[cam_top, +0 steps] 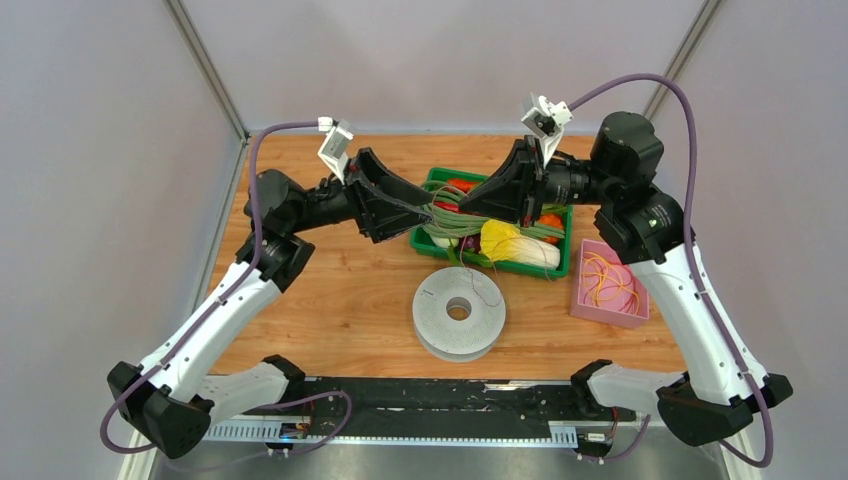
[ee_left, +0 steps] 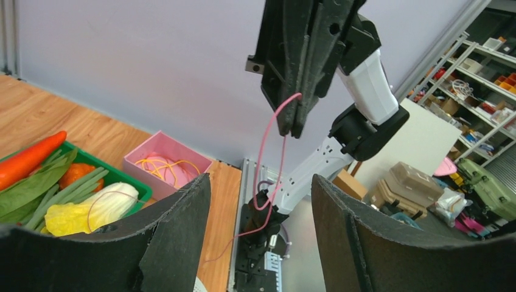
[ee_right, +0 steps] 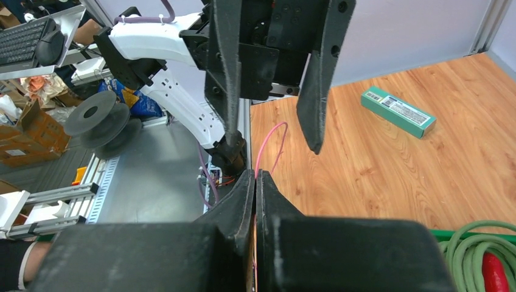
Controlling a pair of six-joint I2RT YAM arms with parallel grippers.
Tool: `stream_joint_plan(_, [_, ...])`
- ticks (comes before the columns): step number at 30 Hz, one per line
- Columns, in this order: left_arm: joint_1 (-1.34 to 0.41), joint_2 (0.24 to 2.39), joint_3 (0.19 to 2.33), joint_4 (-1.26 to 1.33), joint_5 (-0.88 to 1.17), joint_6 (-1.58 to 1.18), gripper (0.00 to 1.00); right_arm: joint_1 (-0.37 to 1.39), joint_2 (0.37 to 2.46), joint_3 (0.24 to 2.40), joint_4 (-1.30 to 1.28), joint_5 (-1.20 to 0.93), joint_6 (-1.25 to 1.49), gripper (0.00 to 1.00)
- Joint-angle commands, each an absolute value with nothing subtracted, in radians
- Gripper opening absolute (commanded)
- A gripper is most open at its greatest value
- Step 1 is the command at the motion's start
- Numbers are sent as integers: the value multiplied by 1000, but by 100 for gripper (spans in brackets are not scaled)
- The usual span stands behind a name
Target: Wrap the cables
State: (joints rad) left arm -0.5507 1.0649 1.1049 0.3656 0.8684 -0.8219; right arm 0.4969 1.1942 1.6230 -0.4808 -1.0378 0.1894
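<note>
The pink cable hangs loose from my right gripper, and a flat round light-grey spool (cam_top: 440,325) lies on the wooden table near the front. Both arms are raised over the green basket, tips facing each other. My right gripper (cam_top: 464,206) (ee_right: 255,174) is shut on this thin pink strand (ee_left: 271,159) (ee_right: 268,141). The strand loops out of the closed tips and trails down toward the spool. My left gripper (cam_top: 426,206) (ee_left: 260,177) is open, with its fingers either side of the hanging loop and apart from it. Nothing is held in it.
A green basket (cam_top: 567,243) (ee_left: 123,177) of vegetables stands under the grippers at the back. A pink box (cam_top: 581,300) (ee_left: 168,143) with yellow bands sits at the right. A small teal carton (ee_right: 398,111) lies on the table. Walls close in at the back and sides.
</note>
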Motion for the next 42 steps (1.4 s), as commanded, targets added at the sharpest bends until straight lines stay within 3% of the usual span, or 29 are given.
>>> stream_joint_plan(1, [-568, 1080, 1092, 402, 825, -822, 69, 508, 1173, 1617, -448, -1023, 199, 0])
stream_joint_plan(4, [-584, 1081, 1077, 380, 824, -804, 67, 512, 1180, 1617, -448, -1023, 199, 0])
stream_joint_plan(11, [-594, 1072, 1062, 365, 815, -802, 48, 520, 1181, 1611, -448, -1017, 198, 0])
stream_joint_plan(14, [-595, 1068, 1062, 376, 807, -805, 30, 522, 1180, 1600, -460, -1008, 190, 0])
stream_joint_plan(17, [-585, 1052, 1078, 368, 808, -801, 2, 520, 1174, 1595, -523, -980, 126, 0])
stream_joint_plan(18, [-572, 1045, 1083, 365, 805, -801, 0, 520, 1170, 1591, -553, -967, 94, 0])
stream_joint_plan(25, [-405, 1009, 1121, 370, 790, -850, 0, 518, 1157, 1514, -618, -933, 9, 0])
stream_joint_plan(39, [-397, 1000, 1108, 252, 891, -772, 0, 522, 1193, 1569, -580, -953, 51, 0])
stream_joint_plan(42, [-397, 1006, 1089, 235, 925, -753, 14, 529, 1198, 1583, -578, -965, 58, 0])
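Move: The drooping loop of pink cable that my closed right fingers hold lies about 2 cm to the right of my open left hand and 2 cm below it, level fore and aft. From my right hand, that loop is some 3 cm left and 2 cm down. Counted from my left hand, the white spool sits roughly 3 cm back and 6 cm right, and the green vegetable basket 14 cm ahead and 13 cm right, both nearly 40 cm below. I ease my left hand down about 2.5 cm and slightly right to the cable by my right fingertips, and shut its fingers on it. Then I draw it back left about 5 cm, rising and going forward some 3 cm and turning about 10 degrees counter-clockwise. Meanwhile my right hand keeps its pinch, sinks nearly 6 cm and edges forward 2 cm. ##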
